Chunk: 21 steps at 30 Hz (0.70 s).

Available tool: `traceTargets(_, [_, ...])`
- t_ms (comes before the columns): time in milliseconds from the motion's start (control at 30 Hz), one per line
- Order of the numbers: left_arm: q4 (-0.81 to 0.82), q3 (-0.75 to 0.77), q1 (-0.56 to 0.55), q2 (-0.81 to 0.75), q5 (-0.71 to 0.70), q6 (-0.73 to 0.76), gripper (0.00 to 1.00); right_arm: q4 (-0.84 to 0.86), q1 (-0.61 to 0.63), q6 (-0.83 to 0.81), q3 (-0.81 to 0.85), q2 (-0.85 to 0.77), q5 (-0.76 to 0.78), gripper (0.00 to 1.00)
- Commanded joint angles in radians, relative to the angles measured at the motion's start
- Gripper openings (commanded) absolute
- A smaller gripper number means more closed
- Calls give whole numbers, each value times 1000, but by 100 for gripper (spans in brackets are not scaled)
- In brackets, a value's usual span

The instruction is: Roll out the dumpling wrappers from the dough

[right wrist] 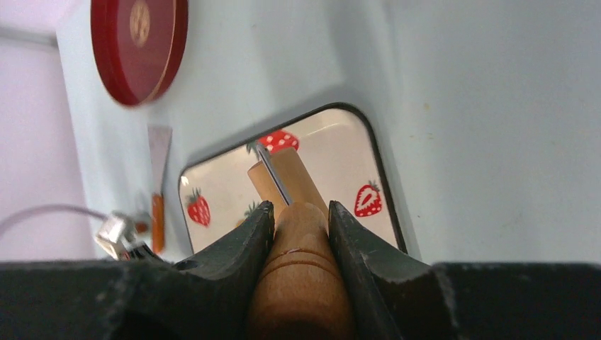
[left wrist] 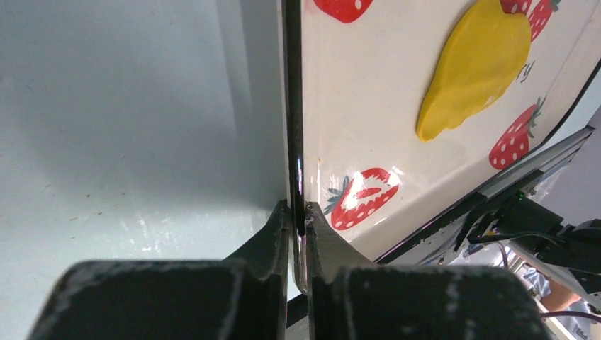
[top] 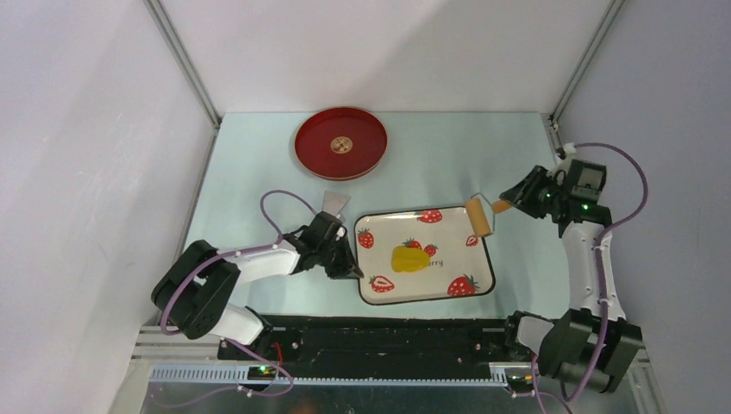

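The dough (top: 409, 259) is a flattened, irregular yellow patch in the middle of the strawberry tray (top: 448, 240). In the left wrist view, the dough (left wrist: 475, 67) lies far up the tray (left wrist: 368, 106). My left gripper (top: 352, 271) is shut on the tray's left rim, and its fingers (left wrist: 298, 219) pinch the dark edge. My right gripper (top: 509, 204) is shut on the handle of the wooden roller (top: 477, 216), whose drum hangs above the tray's far right corner. The right wrist view shows the handle between the jaws (right wrist: 301, 216) and the drum (right wrist: 287, 177) beyond. Dumpling wrappers are out of view.
A red round plate (top: 340, 142) sits at the back of the table, also visible as the plate (right wrist: 138, 49) in the right wrist view. A metal scraper (top: 334, 203) lies just behind my left gripper. Frame walls close in both sides.
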Motion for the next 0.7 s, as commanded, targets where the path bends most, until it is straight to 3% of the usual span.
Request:
traceTargets(0, [-96, 10, 3, -32, -35, 70, 18, 110, -128, 209, -51, -1, -63, 0])
traceTargets(100, [-117, 48, 7, -74, -44, 91, 44, 174, -224, 283, -112, -1, -60, 0])
traceTargets(233, [-167, 110, 12, -150, -48, 122, 62, 223, -315, 283, -157, 28, -51, 0])
traceTargets(367, [-208, 140, 27, -263, -72, 132, 73, 249, -416, 286, -173, 87, -65, 0])
traceTargets(533, [-218, 109, 101, -424, -65, 123, 79, 278, -447, 269, -186, 181, -64, 1])
traceTargets(667, [-229, 60, 204, -535, -35, 108, 80, 273, -444, 243, -187, 252, -63, 14])
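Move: The right hand holds the roller by its handle over the tray's right edge; the bare table just beyond that edge lies about 7 cm to its right, 3 cm back and 19 cm below. The dough is about 19 cm to its left and 10 cm back, the tray's middle 16 cm left and 9 back, both some 18 cm below. The left fingers still pinch the tray's left rim; from them the scraper lies about 9 cm ahead and 8 left, the dough 3 ahead and 13 right, both about level in height. Rightward and down goes the right hand, about 13 cm across and 9 cm lower, turning clockwise some 30 degrees as it carries the held roller away from the dough and out past the tray's right edge. The left fingers open wide and let go of the tray's rim, then that hand rises about 13 cm with slight forward and leftward travel, its fingertips tipping up about 20 degrees. ##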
